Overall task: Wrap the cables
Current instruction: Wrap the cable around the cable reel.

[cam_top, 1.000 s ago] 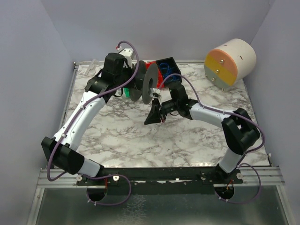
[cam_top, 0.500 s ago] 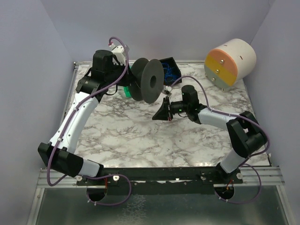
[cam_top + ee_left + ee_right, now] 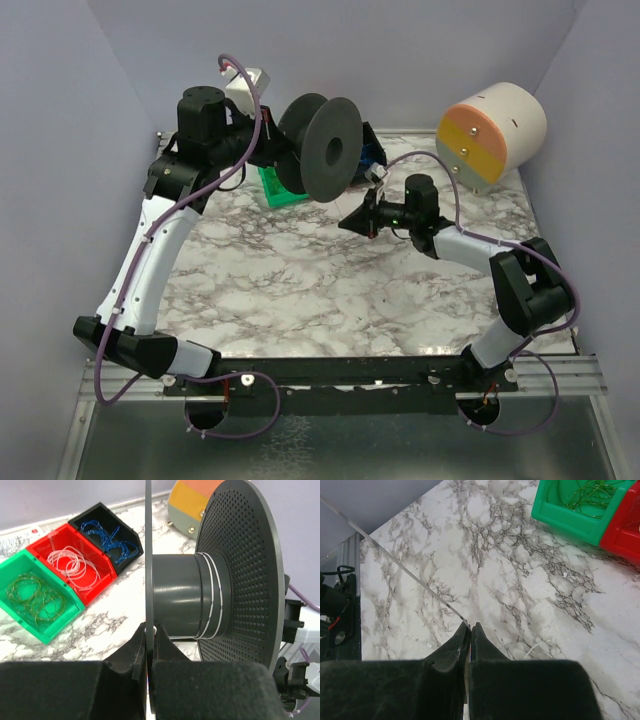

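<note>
My left gripper is shut on the thin rim of one flange of the dark grey spool, holding it in the air above the bins; the wrist view shows the same grip. A few turns of whitish wire lie around the spool's core. My right gripper is shut on a thin whitish wire that runs tautly up and left from its tips. Loose coils lie in bins: green cables, whitish cables, blue cables.
The green bin, red bin and black bin stand in a row at the back of the marble table. A large cream cylinder with an orange and yellow face sits at the back right.
My left arm has lifted the spool higher and turned it more face-on. My right gripper has moved right and toward the back, still shut on the wire.
</note>
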Robot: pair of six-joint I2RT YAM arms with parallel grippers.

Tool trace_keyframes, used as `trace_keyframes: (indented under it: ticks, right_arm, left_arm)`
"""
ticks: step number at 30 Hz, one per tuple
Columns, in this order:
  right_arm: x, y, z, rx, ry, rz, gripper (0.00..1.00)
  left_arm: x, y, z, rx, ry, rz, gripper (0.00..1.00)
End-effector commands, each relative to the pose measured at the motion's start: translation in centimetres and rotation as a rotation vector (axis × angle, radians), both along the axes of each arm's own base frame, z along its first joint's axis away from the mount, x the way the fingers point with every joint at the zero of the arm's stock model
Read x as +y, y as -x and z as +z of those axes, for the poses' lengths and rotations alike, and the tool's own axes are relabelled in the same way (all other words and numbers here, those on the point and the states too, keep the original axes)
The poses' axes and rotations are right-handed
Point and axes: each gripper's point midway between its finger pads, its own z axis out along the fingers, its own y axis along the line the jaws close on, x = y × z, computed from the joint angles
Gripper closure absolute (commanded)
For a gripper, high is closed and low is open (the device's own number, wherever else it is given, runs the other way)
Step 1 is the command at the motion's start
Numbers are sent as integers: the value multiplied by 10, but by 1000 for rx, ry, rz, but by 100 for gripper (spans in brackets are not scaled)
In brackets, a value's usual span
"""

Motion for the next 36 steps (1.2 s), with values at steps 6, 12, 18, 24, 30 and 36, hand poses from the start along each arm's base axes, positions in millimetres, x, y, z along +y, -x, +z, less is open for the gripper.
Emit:
trace_keyframes:
  ticks: [6,12,18,24,30,36]
  right_arm:
    - [0,-11,11,-97,23,-7,100]
    - [12,-3,40,-249,-18,159,85]
    - [19,18,41,-280,-74,322,60]
    - [18,37,39,-306,-118,406,48]
    - [18,49,41,-376,-167,433,30]
    - [31,28,41,-367,-169,343,30]
  left_arm:
    - [-2,-5,57,-123,88,11,100]
    - [-3,-6,49,-126,68,2,100]
    - [-4,-5,51,-143,57,-2,100]
    - [-10,-3,51,-137,64,-28,100]
    - [-16,-2,47,-116,76,-57,100]
    - [-23,1,45,-95,103,-100,100]
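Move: My left hand holds the grey reel by one flange; the reel's middle is about 8 cm to its right and 3 cm ahead, level. My right fingers are shut on the white cable, which lies some 12 cm right of my left hand and 24 cm below it. From the right hand the reel is about 24 cm up, 4 cm ahead and 4 cm left; the green box is 17 cm ahead, 16 cm left, 14 cm down, and the red box 20 cm ahead, 5 cm left, equally low. I open my right fingers wide and let the cable go while that hand rises about 4 cm, then draw it back some 5 cm towards my base, yawing it about 20 degrees counter-clockwise and rolling its forward side up. My left hand keeps its pinch on the flange, lifts the reel about 2 cm early on, holds, then eases slightly down and right. ##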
